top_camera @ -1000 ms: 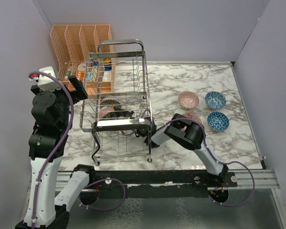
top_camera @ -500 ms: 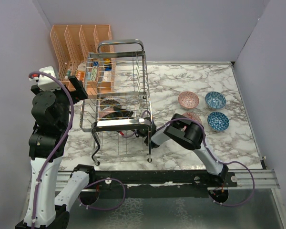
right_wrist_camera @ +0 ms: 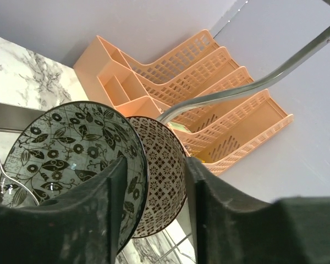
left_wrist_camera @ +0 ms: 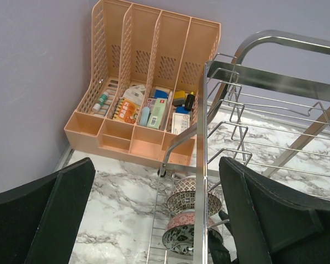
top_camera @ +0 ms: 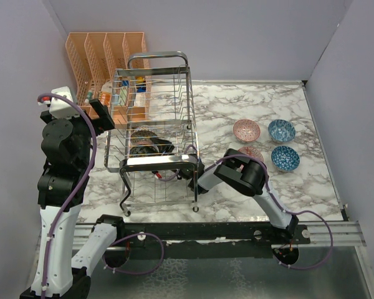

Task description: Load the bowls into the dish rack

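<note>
The chrome dish rack (top_camera: 156, 118) stands left of centre. Two bowls stand on edge in its lower tier: a black-and-white leaf bowl (right_wrist_camera: 71, 148) (left_wrist_camera: 184, 239) and, behind it, a grey-beige checked bowl (right_wrist_camera: 162, 181) (left_wrist_camera: 195, 201). My right gripper (right_wrist_camera: 157, 165) reaches into the rack, open. Its fingers straddle the leaf bowl's rim, and the right finger stands apart from it. On the marble lie a pink bowl (top_camera: 245, 130), two blue bowls (top_camera: 281, 130) (top_camera: 285, 157) and another pinkish bowl (top_camera: 252, 151) half hidden by my right arm. My left gripper (left_wrist_camera: 157, 165) hangs open and empty, high beside the rack's left end.
An orange slotted organizer (top_camera: 103, 53) (left_wrist_camera: 148, 82) (right_wrist_camera: 209, 82) with small items stands at the back left corner behind the rack. Purple walls close in the table on the left, back and right. The rack's tall handle bars (top_camera: 157, 57) rise above the tiers.
My right jaws have opened off the black-and-white bowl, which now leans in the rack next to the grey-beige one. The left arm has not moved.
</note>
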`<state>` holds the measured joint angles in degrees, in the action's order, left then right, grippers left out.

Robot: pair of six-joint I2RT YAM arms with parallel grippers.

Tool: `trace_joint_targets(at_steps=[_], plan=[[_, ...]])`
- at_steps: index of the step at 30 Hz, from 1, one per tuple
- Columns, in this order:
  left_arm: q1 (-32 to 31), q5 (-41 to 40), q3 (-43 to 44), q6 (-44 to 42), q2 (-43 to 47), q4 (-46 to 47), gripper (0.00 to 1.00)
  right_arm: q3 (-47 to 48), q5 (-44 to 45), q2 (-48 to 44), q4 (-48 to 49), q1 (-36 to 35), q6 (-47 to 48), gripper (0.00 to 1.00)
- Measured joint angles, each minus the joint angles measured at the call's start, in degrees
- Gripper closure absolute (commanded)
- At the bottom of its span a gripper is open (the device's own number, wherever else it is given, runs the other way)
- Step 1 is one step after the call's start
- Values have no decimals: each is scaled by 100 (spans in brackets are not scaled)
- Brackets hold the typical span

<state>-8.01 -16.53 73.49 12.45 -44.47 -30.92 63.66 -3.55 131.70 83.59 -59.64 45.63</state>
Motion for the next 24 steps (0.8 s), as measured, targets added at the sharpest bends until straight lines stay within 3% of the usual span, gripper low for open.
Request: trace_joint_targets(at_steps=[2, 5, 10, 14, 24], plan=[[0, 0, 0, 0, 0, 0, 1, -24, -2, 0, 2, 0, -11, 50], [0, 0, 0, 0, 0, 0, 1, -83, -92, 0, 4, 0, 7, 37], [0, 0, 0, 0, 0, 0, 1, -291, -501, -4, 7, 0, 173, 34], [0, 0, 0, 0, 0, 0, 1, -426, -660, -9, 4, 2, 286, 18], [0, 0, 0, 0, 0, -2, 1, -437, -643, -31, 15, 2, 216, 14]])
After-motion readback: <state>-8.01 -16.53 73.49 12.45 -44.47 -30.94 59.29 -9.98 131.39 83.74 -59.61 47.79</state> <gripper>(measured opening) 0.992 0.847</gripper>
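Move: Just below the right hand's fingertips, the black-floral bowl stands on edge in the dish rack, its middle about 3 cm ahead, 3 cm to the left and 5 cm lower. The lattice bowl stands roughly 5 cm farther out behind it; the orange organizer lies some 26 cm ahead of the hand and 20 cm left, about level. From the left hand the floral bowl is about 9 cm ahead, 9 cm right and 32 cm down. Opening its fingers from part-open to nearly wide around the floral bowl's upper rim, the right hand sinks and draws back towards the robot, about 2.5 cm each way, away from the lattice bowl. The wrist turns some 5 degrees counter-clockwise, its left side dipping about as much; then the hand stays low by the bowl while the fingers finish spreading. ##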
